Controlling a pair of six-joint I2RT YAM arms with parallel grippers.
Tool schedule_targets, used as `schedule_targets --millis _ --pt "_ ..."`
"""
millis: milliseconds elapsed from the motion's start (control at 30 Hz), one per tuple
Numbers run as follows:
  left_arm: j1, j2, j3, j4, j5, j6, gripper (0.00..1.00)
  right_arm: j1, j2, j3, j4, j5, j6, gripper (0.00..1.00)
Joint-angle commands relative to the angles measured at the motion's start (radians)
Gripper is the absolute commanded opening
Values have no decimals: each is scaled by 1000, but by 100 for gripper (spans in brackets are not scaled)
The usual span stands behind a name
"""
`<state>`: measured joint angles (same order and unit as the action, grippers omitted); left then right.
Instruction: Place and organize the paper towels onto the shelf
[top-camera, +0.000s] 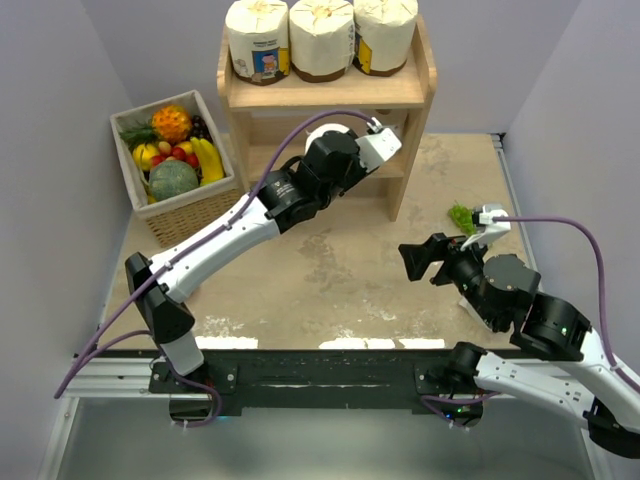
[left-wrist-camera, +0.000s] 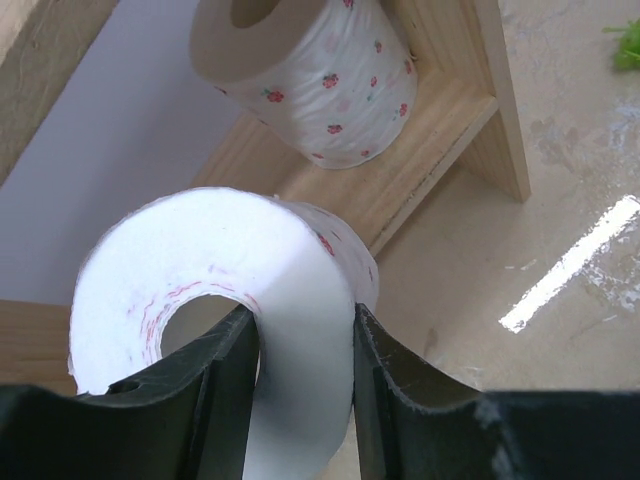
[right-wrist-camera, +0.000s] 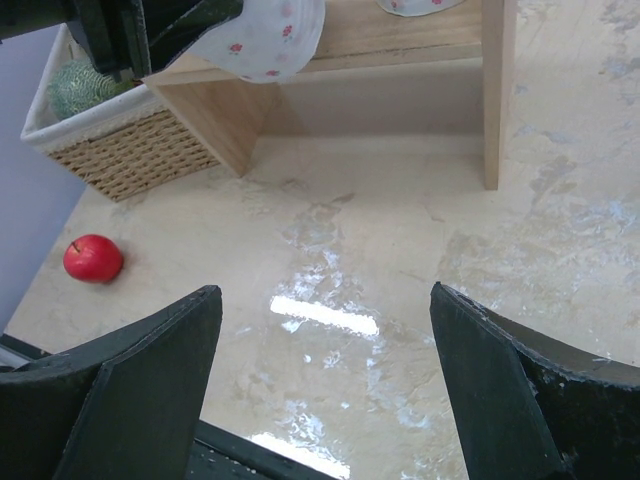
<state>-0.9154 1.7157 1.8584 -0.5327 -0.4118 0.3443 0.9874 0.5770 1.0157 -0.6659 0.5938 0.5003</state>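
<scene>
Three large cream-wrapped paper towels (top-camera: 322, 38) stand in a row on the top board of the wooden shelf (top-camera: 325, 95). My left gripper (left-wrist-camera: 303, 315) is shut on the wall of a small white dotted roll (left-wrist-camera: 200, 270), one finger inside its core and the other outside. It holds the roll at the front of the lower tier (left-wrist-camera: 400, 170). A second small dotted roll (left-wrist-camera: 320, 80) stands on its end further in on that tier. My right gripper (right-wrist-camera: 327, 290) hangs open over the bare table to the right of the shelf, with nothing between its fingers.
A wicker fruit basket (top-camera: 195, 205) sits left of the shelf. In the right wrist view a red apple (right-wrist-camera: 93, 258) lies on the table near it. A small green item (top-camera: 460, 215) lies by the right arm. Grey walls close in on both sides.
</scene>
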Motion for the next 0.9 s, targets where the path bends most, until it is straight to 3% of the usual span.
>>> schedule_targets --millis 0,267,633,867 --pt "13 13 30 131 -58 87 40 3 20 44 28 28 -11 89" --pt "35 68 -18 276 -79 183 41 2 15 40 31 26 -12 89" --pt "59 120 -24 346 -146 252 59 2 18 37 40 31 -22 89" --pt "53 93 -21 343 -144 220 70 2 30 14 54 12 -16 90"
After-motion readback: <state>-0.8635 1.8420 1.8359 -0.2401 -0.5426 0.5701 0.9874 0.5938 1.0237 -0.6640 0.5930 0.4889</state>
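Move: The flowered paper towel roll is already in the left fingers, pinched by its wall. Its place on the middle shelf is about 10 cm ahead, 2 cm left and 5 cm below the left hand. The other flowered roll stands about 9 cm ahead and 10 cm to that hand's right, with the shelf's right side panel some 8 cm ahead and 17 cm right. From the right hand the place is roughly 27 cm ahead, 20 cm left and slightly lower. The held flowered roll is carried forward into the middle shelf bay, to the left of its standing twin, by the left hand going about 6.5 cm outward and dipping 2 cm on the way. Its fingers tilt up some 10 degrees, begin to open in the second half and let go of the roll's wall, the hand then easing up about a centimetre. ##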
